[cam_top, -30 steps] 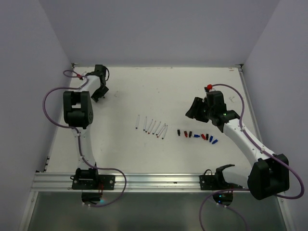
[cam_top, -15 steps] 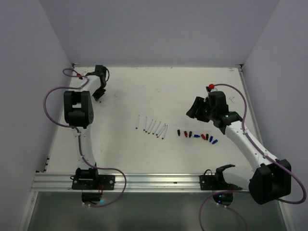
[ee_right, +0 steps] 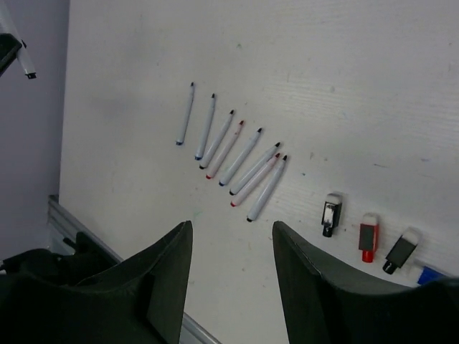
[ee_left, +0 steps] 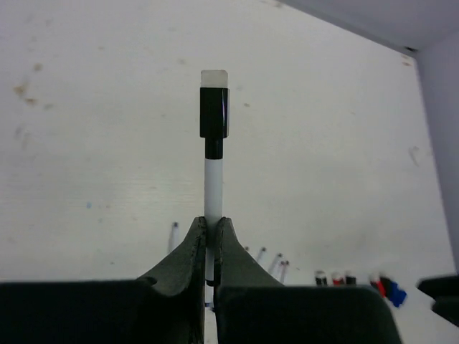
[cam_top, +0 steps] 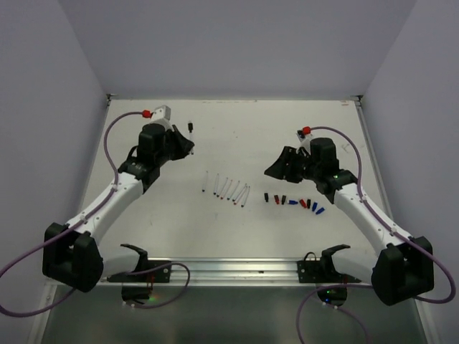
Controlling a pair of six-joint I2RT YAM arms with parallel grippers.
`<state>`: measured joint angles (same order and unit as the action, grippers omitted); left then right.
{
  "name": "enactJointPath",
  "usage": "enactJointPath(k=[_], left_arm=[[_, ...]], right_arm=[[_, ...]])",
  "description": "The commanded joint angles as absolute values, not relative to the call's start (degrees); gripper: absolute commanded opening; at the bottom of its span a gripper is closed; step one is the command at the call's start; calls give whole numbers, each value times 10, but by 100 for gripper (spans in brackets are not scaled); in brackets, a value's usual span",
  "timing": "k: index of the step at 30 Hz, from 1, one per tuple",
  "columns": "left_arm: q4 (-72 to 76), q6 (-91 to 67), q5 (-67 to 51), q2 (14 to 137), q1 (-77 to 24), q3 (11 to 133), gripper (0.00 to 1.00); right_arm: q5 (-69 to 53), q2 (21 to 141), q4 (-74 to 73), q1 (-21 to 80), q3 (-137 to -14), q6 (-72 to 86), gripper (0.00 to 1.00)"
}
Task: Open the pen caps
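My left gripper [cam_top: 188,145] is shut on a white-barrelled pen [ee_left: 213,183] that still wears its black cap [ee_left: 214,113]; the pen sticks up out of the fingers, off the table. From above, this pen [cam_top: 191,130] shows at the back left of centre. Several uncapped pens [cam_top: 228,190] lie in a row mid-table and also show in the right wrist view [ee_right: 233,147]. Loose black, red and blue caps [cam_top: 294,202] lie to their right. My right gripper [cam_top: 274,170] hangs open above the table between the pens and the caps [ee_right: 368,236], holding nothing [ee_right: 232,229].
The metal rail [cam_top: 215,270] runs along the near edge. Walls close in the table on the left, back and right. Purple cables [cam_top: 111,147] loop beside each arm.
The left arm has swung from the back-left corner toward the middle, and its gripper has shut on a capped pen. The right gripper has shifted a little to the left.
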<state>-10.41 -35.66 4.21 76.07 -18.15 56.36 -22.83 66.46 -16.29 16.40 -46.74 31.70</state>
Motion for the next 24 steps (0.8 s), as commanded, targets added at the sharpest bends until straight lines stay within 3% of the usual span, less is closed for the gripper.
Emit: enactJointPath(k=[1,10,24], left_arm=[[83,-334,-202,717,-202,483,0],[28,-279,-178,686,-345,478,0],[33,-287,-156,689,-424,472,0]], right_arm=[[-309,630,-67,177,-450,361,52],[-279,635,-24,237,-482,400,50],[-195,691,-4,313,-532,422,50]])
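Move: The left hand holds the capped pen upright. The right gripper, where it is being taken, is about 30 cm to the right, 9 cm back and roughly level. The row of uncapped pens centres some 16 cm right, 6 cm back and 17 cm below the left hand. From the right hand the black cap is about 13 cm ahead, 30 cm left and 8 cm up; the nearest loose black cap is almost straight beneath, roughly 15 cm down. Rightward and back the left arm carries the pen, about 17 cm across and 14 cm in, turning some 45 degrees clockwise and easing off towards the end, grip kept. The right hand comes to meet it, about 9 cm left and 6 cm up with a slight roll, its half-open fingers brought close around the black cap without closing. ##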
